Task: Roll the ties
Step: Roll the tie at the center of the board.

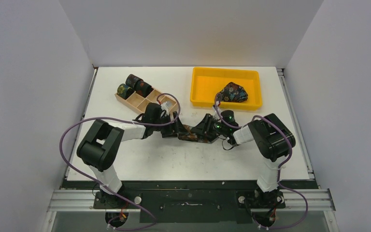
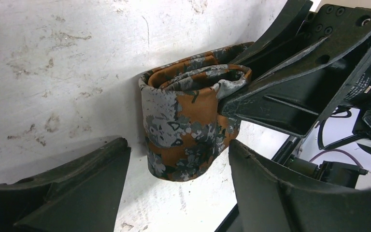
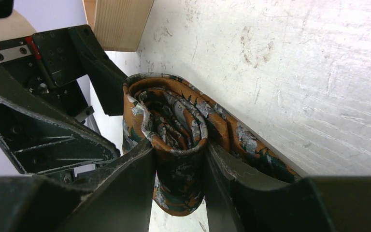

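A brown-rust tie [image 1: 189, 134] with grey-blue speckles lies partly rolled at the table's middle, between both arms. My right gripper [image 3: 179, 154] is shut on the roll [image 3: 176, 125], one finger on each side, and the loose tail [image 3: 251, 145] trails off to the right. My left gripper [image 2: 178, 150] stands open astride the same roll [image 2: 186, 125]; a gap shows at its left finger, while its right finger sits close against the cloth. Rolled ties [image 1: 134, 86] sit in the wooden box [image 1: 149, 102]. Another tie [image 1: 233, 93] lies bunched in the yellow tray [image 1: 203, 92].
The wooden box stands just behind my left gripper [image 1: 173, 126], and its corner [image 3: 118, 24] shows in the right wrist view. The yellow tray is at the back right, behind my right gripper [image 1: 208, 129]. Purple cables loop over both arms.
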Tool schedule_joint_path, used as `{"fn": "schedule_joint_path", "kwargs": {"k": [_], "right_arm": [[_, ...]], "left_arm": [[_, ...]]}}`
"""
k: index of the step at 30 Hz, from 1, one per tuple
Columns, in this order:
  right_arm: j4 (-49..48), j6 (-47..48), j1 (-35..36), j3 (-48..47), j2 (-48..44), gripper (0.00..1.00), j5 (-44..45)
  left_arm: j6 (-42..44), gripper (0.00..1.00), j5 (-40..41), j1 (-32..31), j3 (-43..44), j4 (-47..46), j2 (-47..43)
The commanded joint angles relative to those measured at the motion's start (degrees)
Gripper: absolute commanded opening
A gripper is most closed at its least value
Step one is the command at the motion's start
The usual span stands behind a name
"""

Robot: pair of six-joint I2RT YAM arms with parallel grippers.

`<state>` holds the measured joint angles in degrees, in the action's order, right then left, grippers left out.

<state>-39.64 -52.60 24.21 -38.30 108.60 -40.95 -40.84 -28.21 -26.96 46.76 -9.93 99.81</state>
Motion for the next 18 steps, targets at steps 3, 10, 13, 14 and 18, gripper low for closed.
{"fn": "schedule_joint_path", "kwargs": {"k": [3,10,13,14,18], "right_arm": [[3.4,2.0,1.1,3.4,1.3,0.38,2.1],[3.3,1.9,1.6,2.9,1.1,0.38,1.8],[3.8,2.0,1.8,2.7,0.2,0.38,2.1],[4.2,2.1,2.0,2.6,-0.1,0.39,2.2],[7.0,2.8,3.2,1.4,-2.2,0.44,3.3]], "left_arm": [[-0.3,0.67,-6.2,0.5,0.9,-5.6,4.4],[-1.7,0.49,-7.7,0.5,-0.1,-9.4,5.5],[-1.7,0.36,-7.9,0.4,-1.1,-9.9,4.4],[-1.6,0.32,-7.9,0.4,-1.5,-9.9,4.1],[-0.4,0.15,-7.1,-0.3,-1.7,-7.7,2.9]]}}
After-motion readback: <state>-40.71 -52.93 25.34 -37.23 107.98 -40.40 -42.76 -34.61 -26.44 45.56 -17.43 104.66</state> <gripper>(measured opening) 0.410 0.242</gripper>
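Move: Only about 3 cm to the left hand's right, 1 cm ahead and 2 cm lower, the tie's rolled end stands between its open fingers. The tie's flat tail runs beyond, its middle some 8 cm to that hand's right and 1 cm back. The wooden tray's middle is roughly 12 cm ahead and 15 cm to its left. The right fingers already hold the roll, its middle about 2 cm to that hand's left and 1 cm below. Easing about 1 cm right and then 1 cm down over the tie's rolled end, the left hand closes its fingers from well open to about a quarter, pinching the roll from both sides, with only a slight wrist roll of some 5 degrees. The right hand stays nearly in place and keeps its grip on the other side of the roll. ##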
